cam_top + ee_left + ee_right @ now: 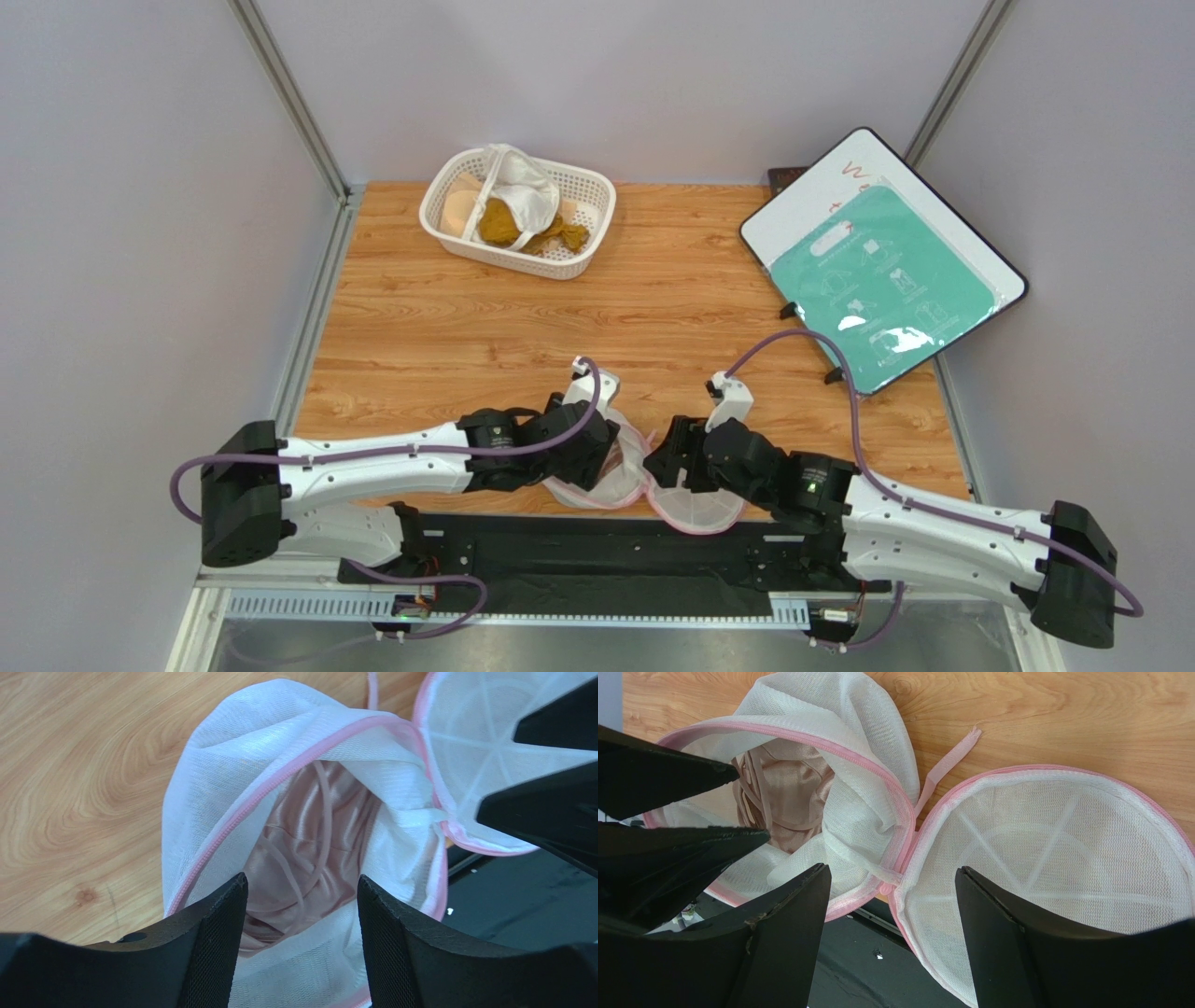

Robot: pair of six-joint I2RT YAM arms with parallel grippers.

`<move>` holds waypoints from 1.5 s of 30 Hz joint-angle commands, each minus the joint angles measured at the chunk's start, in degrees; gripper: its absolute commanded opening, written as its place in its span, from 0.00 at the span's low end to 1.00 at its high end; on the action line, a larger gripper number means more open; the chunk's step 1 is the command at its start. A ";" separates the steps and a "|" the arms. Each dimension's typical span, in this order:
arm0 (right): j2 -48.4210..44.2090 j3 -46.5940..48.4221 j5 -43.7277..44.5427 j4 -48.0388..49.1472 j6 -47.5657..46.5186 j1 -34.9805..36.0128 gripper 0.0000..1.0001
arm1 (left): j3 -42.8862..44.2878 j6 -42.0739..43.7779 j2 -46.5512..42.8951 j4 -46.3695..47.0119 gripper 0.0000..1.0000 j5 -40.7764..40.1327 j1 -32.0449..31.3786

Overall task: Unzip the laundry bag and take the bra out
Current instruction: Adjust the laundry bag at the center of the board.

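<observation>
The laundry bag (596, 492) lies unzipped at the table's near edge, its two pink-trimmed mesh halves spread side by side. The crumpled left half (231, 756) holds the mauve-pink bra (309, 840), straps showing. My left gripper (302, 882) hangs open just over that opening, its fingers either side of the bra and gripping nothing. The right half (1053, 854) lies flat and empty, ribs visible. Open too, my right gripper (892, 871) hovers over the join between the halves. In the right wrist view the bra (787, 791) sits beside the left arm's fingers (668, 777).
At the back left stands a white lattice basket (522, 210) with a mustard cloth and a white cloth. A teal-faced board (884, 280) leans at the back right. The bag overhangs the black base plate (589, 539) at the near edge.
</observation>
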 commanded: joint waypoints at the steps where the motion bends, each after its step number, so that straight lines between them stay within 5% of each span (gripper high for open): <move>1: -1.51 -0.48 1.47 0.35 0.69 0.42 0.72 | -0.67 -1.26 0.69 1.81 0.66 -3.28 1.43; 21: -2.04 -1.01 1.29 0.08 0.69 0.42 0.72 | -3.22 -0.47 7.98 10.26 0.55 -3.28 2.23; 27: -2.12 -1.45 1.11 -0.36 0.78 0.42 0.72 | -1.38 -0.82 10.01 7.71 0.13 -5.04 2.23; 30: -2.04 -2.06 0.41 -0.45 0.87 0.33 0.72 | -0.23 -0.21 8.43 7.18 0.00 -4.87 2.31; 45: -2.99 -1.19 -4.16 -1.58 -2.21 1.65 0.72 | -0.23 -0.11 -10.11 11.22 0.00 4.18 2.31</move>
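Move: The bra in the open laundry bag lies about 6 cm below the left hand and some 2 cm ahead, level sideways. The bag's round lid lies about 12 cm to the left hand's right, 6 cm back and 8 cm below; the pink zip tail is roughly 5 cm right, 2 cm ahead and 8 cm below. From the right hand, the bra is about 8 cm left, 1 cm ahead and 5 cm below. Left sinks 6 cm into the bag, pinches a bra strap, lifts about 10 cm; right eases down and back. ##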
